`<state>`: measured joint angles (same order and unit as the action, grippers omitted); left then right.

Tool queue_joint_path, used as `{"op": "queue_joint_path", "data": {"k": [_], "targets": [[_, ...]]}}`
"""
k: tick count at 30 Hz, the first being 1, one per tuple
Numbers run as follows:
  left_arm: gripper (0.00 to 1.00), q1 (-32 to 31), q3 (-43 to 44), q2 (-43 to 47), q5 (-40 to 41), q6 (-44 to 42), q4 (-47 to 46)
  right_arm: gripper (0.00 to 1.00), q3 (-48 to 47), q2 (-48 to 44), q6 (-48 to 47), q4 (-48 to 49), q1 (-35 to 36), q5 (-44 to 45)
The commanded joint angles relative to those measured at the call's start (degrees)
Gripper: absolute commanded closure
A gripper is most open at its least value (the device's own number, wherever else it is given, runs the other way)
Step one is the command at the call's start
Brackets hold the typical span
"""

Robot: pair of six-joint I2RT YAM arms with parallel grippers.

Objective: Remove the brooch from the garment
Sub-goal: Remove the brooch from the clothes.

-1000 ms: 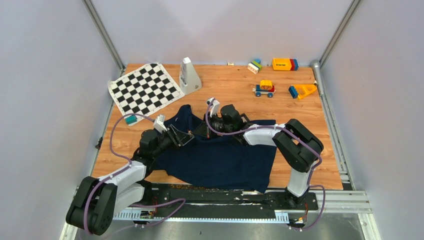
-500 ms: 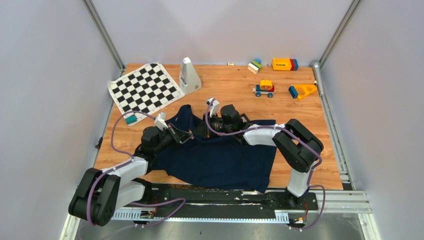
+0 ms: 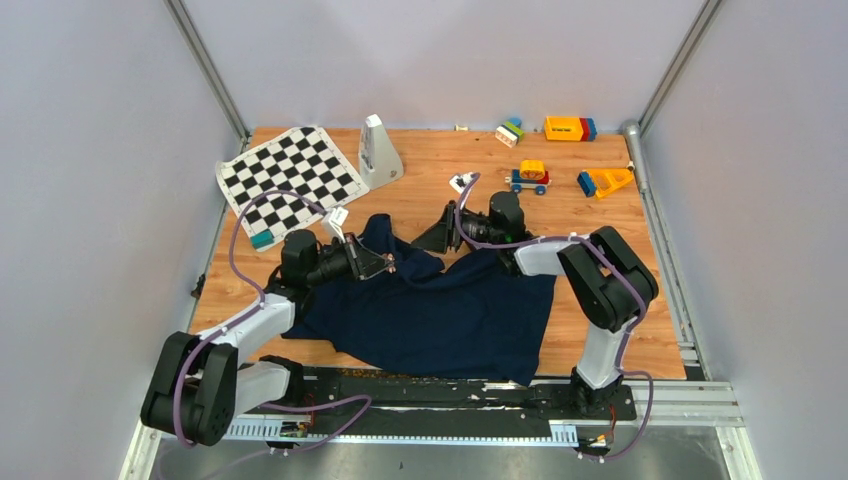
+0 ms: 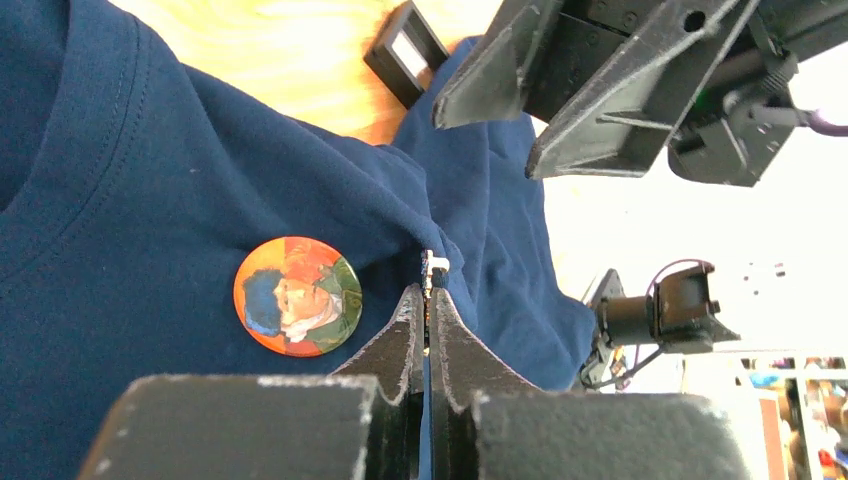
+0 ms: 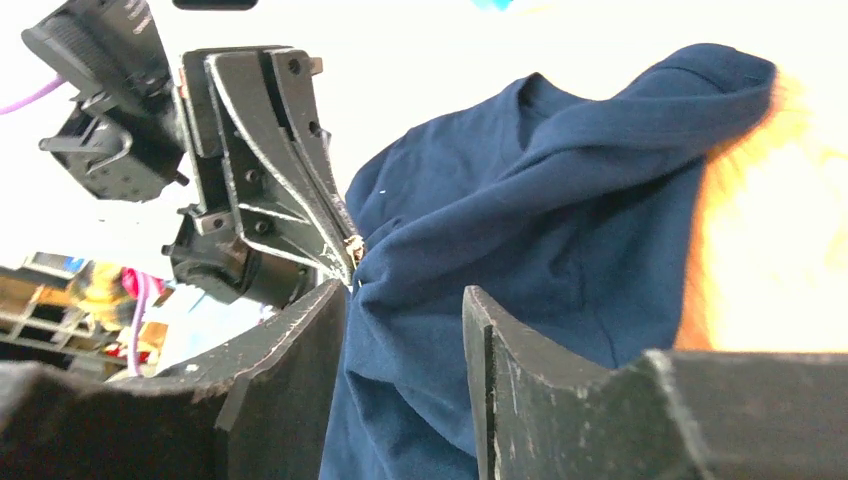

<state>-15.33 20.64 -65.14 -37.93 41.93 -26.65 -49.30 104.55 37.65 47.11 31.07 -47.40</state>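
The dark navy garment (image 3: 450, 310) lies crumpled on the wooden table. In the left wrist view a round brooch (image 4: 298, 295), orange with a blue and green portrait, sits pinned on the garment (image 4: 120, 230) just left of my left gripper (image 4: 428, 292). That gripper (image 3: 378, 262) is shut on a raised fold of the cloth, and a tiny white bit shows at its tip. My right gripper (image 3: 432, 240) hovers to the right of the fold, open and holding nothing. In the right wrist view the garment (image 5: 560, 200) lies beyond my open right gripper (image 5: 405, 290). From above the brooch is hidden.
A black-and-white chequered mat (image 3: 290, 178) and a white wedge-shaped object (image 3: 378, 150) stand at the back left. A teal block (image 3: 261, 239) lies by the left arm. A toy car (image 3: 528, 177) and coloured blocks (image 3: 568, 128) sit at the back right.
My right gripper has opened and drawn back to the right, off the garment. My left gripper has shut on the cloth fold and shifted slightly up and back with it.
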Motion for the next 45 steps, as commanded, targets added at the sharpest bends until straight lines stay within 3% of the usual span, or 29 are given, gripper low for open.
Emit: {"op": "queue_joint_path", "data": {"k": [1,12,24,28,34,39,45], "targets": [[1.0,0.13,4.11,-0.58,-7.58,-4.77,2.93,0.54,0.14,3.43,8.26,15.69,-0.51,-12.27],[1.0,0.13,6.09,2.69,-11.15,-6.44,5.6,0.49,-2.55,5.42,7.72,16.92,1.74,-18.15],[1.0,0.04,4.67,2.8,-15.53,-2.67,-2.12,0.51,-5.93,5.7,1.23,5.93,3.99,-17.22],[1.0,0.08,4.73,3.25,-15.87,-2.36,-2.37,0.55,-6.4,5.9,1.07,5.37,4.25,-17.72],[1.0,0.04,4.76,3.33,-16.3,-2.48,-2.31,0.75,-7.21,6.06,0.77,4.91,4.78,-19.06],[1.0,0.06,4.76,3.53,-16.36,-2.62,-2.31,0.8,-7.69,6.78,1.47,5.6,5.11,-20.14],[1.0,0.04,4.67,3.81,-16.61,-2.5,-2.82,0.96,-8.29,6.92,0.67,4.04,5.39,-20.02]]}}
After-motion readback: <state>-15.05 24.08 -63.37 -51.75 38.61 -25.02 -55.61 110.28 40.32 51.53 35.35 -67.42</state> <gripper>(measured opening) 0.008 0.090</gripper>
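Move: The left fingers already pinch a navy cloth fold. From the right hand, empty and half open, that fold is about 4 cm back, 5 cm to its left and 1 cm lower. The brooch sits just beside the fold, roughly 2 cm ahead of the left hand, 1 cm to its left and 2 cm below. A raised sleeve lies some 7 cm ahead and 3 cm left of the left hand, about 10 cm down. The right fingers come to pinch the garment just under the left fingertips, closing from half open after the hand draws back about 6 cm and some 3 cm left, yawing roughly 25 degrees counter-clockwise. The left hand keeps its shut grip, rising about 3.5 cm while drawing back nearly 3 cm and a little right, turning clockwise, then holds still. ##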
